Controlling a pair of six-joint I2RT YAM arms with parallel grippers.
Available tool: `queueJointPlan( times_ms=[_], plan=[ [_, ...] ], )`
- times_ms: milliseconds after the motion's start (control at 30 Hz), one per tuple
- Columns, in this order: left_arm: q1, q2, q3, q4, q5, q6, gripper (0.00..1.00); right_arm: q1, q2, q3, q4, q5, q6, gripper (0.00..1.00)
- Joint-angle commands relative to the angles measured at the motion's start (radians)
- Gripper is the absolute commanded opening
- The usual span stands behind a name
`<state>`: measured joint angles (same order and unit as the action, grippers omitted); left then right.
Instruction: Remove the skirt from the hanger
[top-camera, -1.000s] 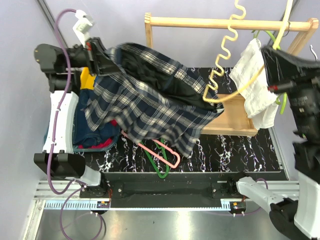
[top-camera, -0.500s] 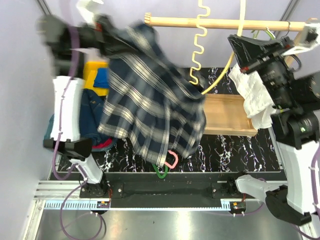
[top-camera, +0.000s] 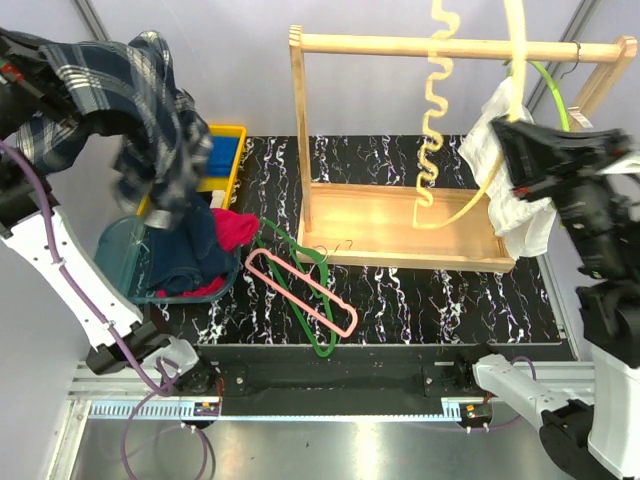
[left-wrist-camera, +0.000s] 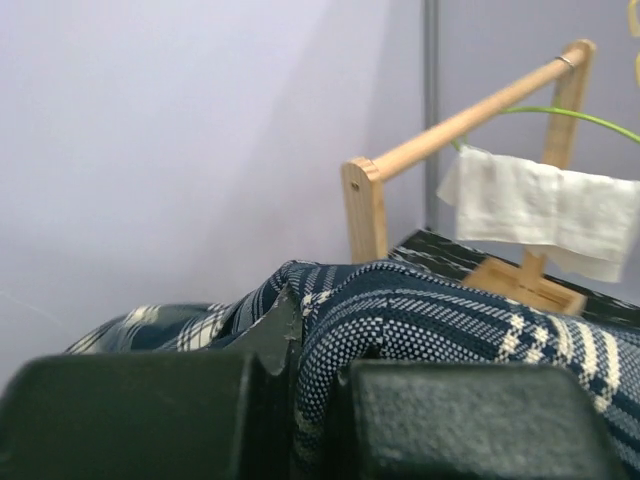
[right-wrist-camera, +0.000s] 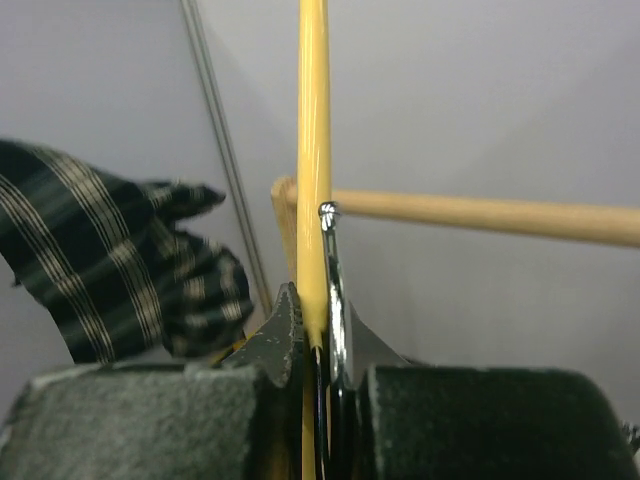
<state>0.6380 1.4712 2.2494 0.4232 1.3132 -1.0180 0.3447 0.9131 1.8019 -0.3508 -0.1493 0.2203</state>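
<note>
The plaid skirt (top-camera: 140, 90) hangs bunched from my raised left arm at the far left, above the basket. In the left wrist view my left gripper (left-wrist-camera: 315, 385) is shut on a fold of the skirt (left-wrist-camera: 450, 320). The pale yellow hanger (top-camera: 437, 110) is bare and held up in front of the rack, its wavy bar dangling. My right gripper (top-camera: 514, 145) is shut on its arch. In the right wrist view the right gripper (right-wrist-camera: 318, 350) clamps the hanger (right-wrist-camera: 313, 180) and its metal hook, with the skirt (right-wrist-camera: 100, 260) at the left.
A wooden rack (top-camera: 440, 45) stands at the back, with a white garment (top-camera: 510, 190) and a green hanger (top-camera: 550, 90) on its right end. A pink hanger (top-camera: 310, 295) and another green hanger (top-camera: 318, 343) lie on the table. A teal basket (top-camera: 120, 250) of clothes and a yellow bin (top-camera: 225, 135) are at the left.
The left arm has swung the skirt up and to the left, clear of the hanger. The hanger is now bare and has shifted right in the right gripper.
</note>
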Motion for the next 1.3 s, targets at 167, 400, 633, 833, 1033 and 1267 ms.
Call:
queueJointPlan(
  times_ms=[167,400,633,833,1033,1267],
  plan=[
    [0.117,-0.064,-0.008,0.17,-0.121,-0.105,0.0,-0.001,0.037,-0.169,-0.188,-0.26,-0.025,0.0],
    [0.262,-0.166,-0.221,0.176,-0.12,-0.034,0.0,0.005,-0.008,-0.275,-0.257,-0.259,-0.065,0.0],
    [0.394,-0.134,-0.257,0.411,-0.144,-0.244,0.0,0.004,-0.043,-0.392,-0.251,-0.266,-0.036,0.0],
    [0.42,-0.121,-0.27,0.491,-0.124,-0.315,0.0,0.005,-0.045,-0.463,-0.205,-0.283,-0.007,0.0],
    [0.465,-0.153,-0.309,0.505,-0.091,-0.3,0.0,0.045,-0.014,-0.536,-0.136,-0.276,0.011,0.0],
    [0.47,-0.257,-0.526,0.426,-0.008,-0.086,0.0,0.22,0.107,-0.579,-0.039,-0.2,-0.01,0.0]
  ],
)
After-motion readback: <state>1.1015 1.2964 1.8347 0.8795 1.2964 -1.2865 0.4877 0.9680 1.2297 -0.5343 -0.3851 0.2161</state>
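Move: The grey-blue bin for the plaid skirt lies about 60 cm below the left hand, some 8 cm to its left and 6 ahead, with the yellow tray about 20 cm beyond the bin. From the right hand, which holds the freed yellow hanger, the pink and green hangers lie on the table roughly 28 cm left, 4 ahead and 62 below. The rack's base is about 24 ahead, 6 left; the white cloth is 23 ahead, 8 right, 30 below. The yellow hanger, still pinched, is carried down about 29 cm by the right hand, fast at first and then slower, with some 11 cm to the left, towards the hangers on the table, while the wrist tips its fingers steeply down. The plaid skirt stays gripped in the left hand, which rises slightly, then swings about 9 cm left, turning some 20 degrees counter-clockwise and sinking a little. ##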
